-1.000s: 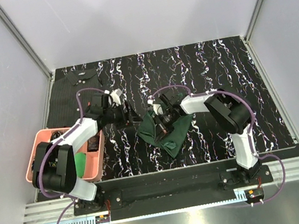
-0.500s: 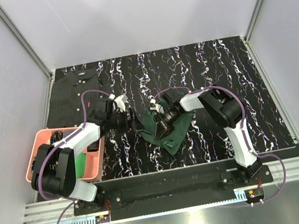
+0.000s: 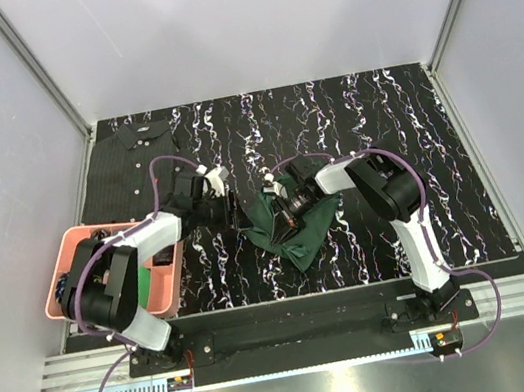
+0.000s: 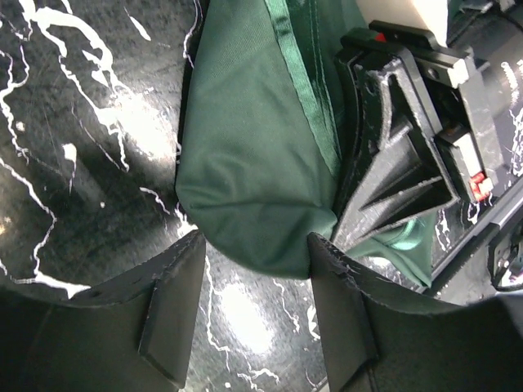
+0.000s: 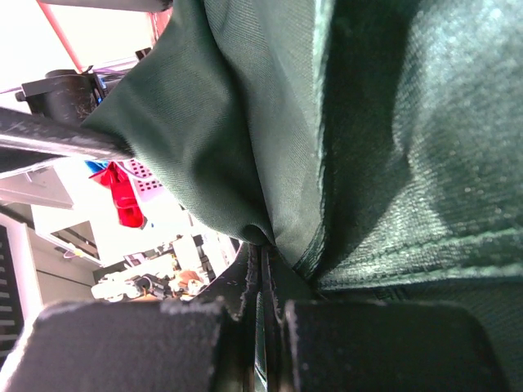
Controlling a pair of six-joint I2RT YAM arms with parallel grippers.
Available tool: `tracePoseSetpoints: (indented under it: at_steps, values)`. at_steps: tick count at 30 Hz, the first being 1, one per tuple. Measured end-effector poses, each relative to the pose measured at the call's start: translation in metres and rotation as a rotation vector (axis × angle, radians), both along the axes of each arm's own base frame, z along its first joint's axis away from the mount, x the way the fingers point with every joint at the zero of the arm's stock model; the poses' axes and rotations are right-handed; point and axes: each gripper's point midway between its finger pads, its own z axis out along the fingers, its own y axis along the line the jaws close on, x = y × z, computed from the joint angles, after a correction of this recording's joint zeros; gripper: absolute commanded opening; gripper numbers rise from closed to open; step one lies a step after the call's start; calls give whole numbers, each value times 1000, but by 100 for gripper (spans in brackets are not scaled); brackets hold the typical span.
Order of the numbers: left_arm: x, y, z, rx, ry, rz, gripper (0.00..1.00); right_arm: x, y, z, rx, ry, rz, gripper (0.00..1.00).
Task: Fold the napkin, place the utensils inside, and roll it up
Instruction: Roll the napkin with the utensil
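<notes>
The dark green napkin [image 3: 294,231] lies bunched in the middle of the table. My right gripper [image 3: 284,214] is shut on a fold of it. In the right wrist view the cloth [image 5: 368,147] runs straight into the closed right gripper [image 5: 261,261]. My left gripper [image 3: 239,216] is at the napkin's left edge. In the left wrist view the left gripper [image 4: 253,245] is open, and the napkin's rounded fold [image 4: 245,180] just reaches between its fingertips [image 4: 176,278]. The black right gripper [image 4: 400,163] shows behind the cloth. The utensils are out of view.
A pink basket [image 3: 77,251] stands at the left table edge beside the left arm. A dark shirt [image 3: 141,141] lies at the back left corner. The marbled black mat [image 3: 393,132] covers the table between grey walls.
My left gripper has moved right, up to the napkin's left fold, and its jaws have narrowed a little. The right gripper has stayed shut on the cloth.
</notes>
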Motion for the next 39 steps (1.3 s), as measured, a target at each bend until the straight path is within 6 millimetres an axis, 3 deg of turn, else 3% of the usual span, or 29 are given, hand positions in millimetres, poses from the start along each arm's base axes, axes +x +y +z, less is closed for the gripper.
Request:
tracePoseSetpoints:
  at_steps: [16,23,27,29,32,35,39]
  values:
    - [14,-7,-21,12,-24,3,47,0,0,0,5,19,-4,0]
    - [19,-11,-25,7,-37,6,20,2,1,0,11,24,-5,0]
    - [19,-14,-28,4,-33,5,0,2,1,0,10,23,-6,0]
    - [19,-15,-28,1,-32,3,0,2,1,0,8,25,-7,0]
    - [19,-16,-28,9,-6,3,0,3,1,0,-1,30,-15,13]
    - [22,-18,-28,27,41,-1,0,7,0,4,-32,10,-35,36]
    - [21,-18,-28,53,114,-8,0,19,-2,28,-78,-108,-78,57]
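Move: Just beyond the left hand, about 2 cm ahead, 2 cm to its right and 3 cm below, lies the left end of the partly rolled napkin. The napkin's near corner is some 12 cm back and 11 cm to the right of the left hand; the dark shirt's middle is roughly 15 cm ahead and 20 cm left of it. The right hand, shut on the roll's fold, has that left end about 6 cm to its left and 3 cm ahead. Sinking about 3 cm while easing some 2 cm forward and 2 cm right, the left hand brings its half-open fingers down to the napkin roll's left end, then shuts them and pinches the cloth. The right hand keeps its pinch on the fold almost throughout; only once the left has closed do its fingers open to nearly half, as it starts up and slightly forward. ##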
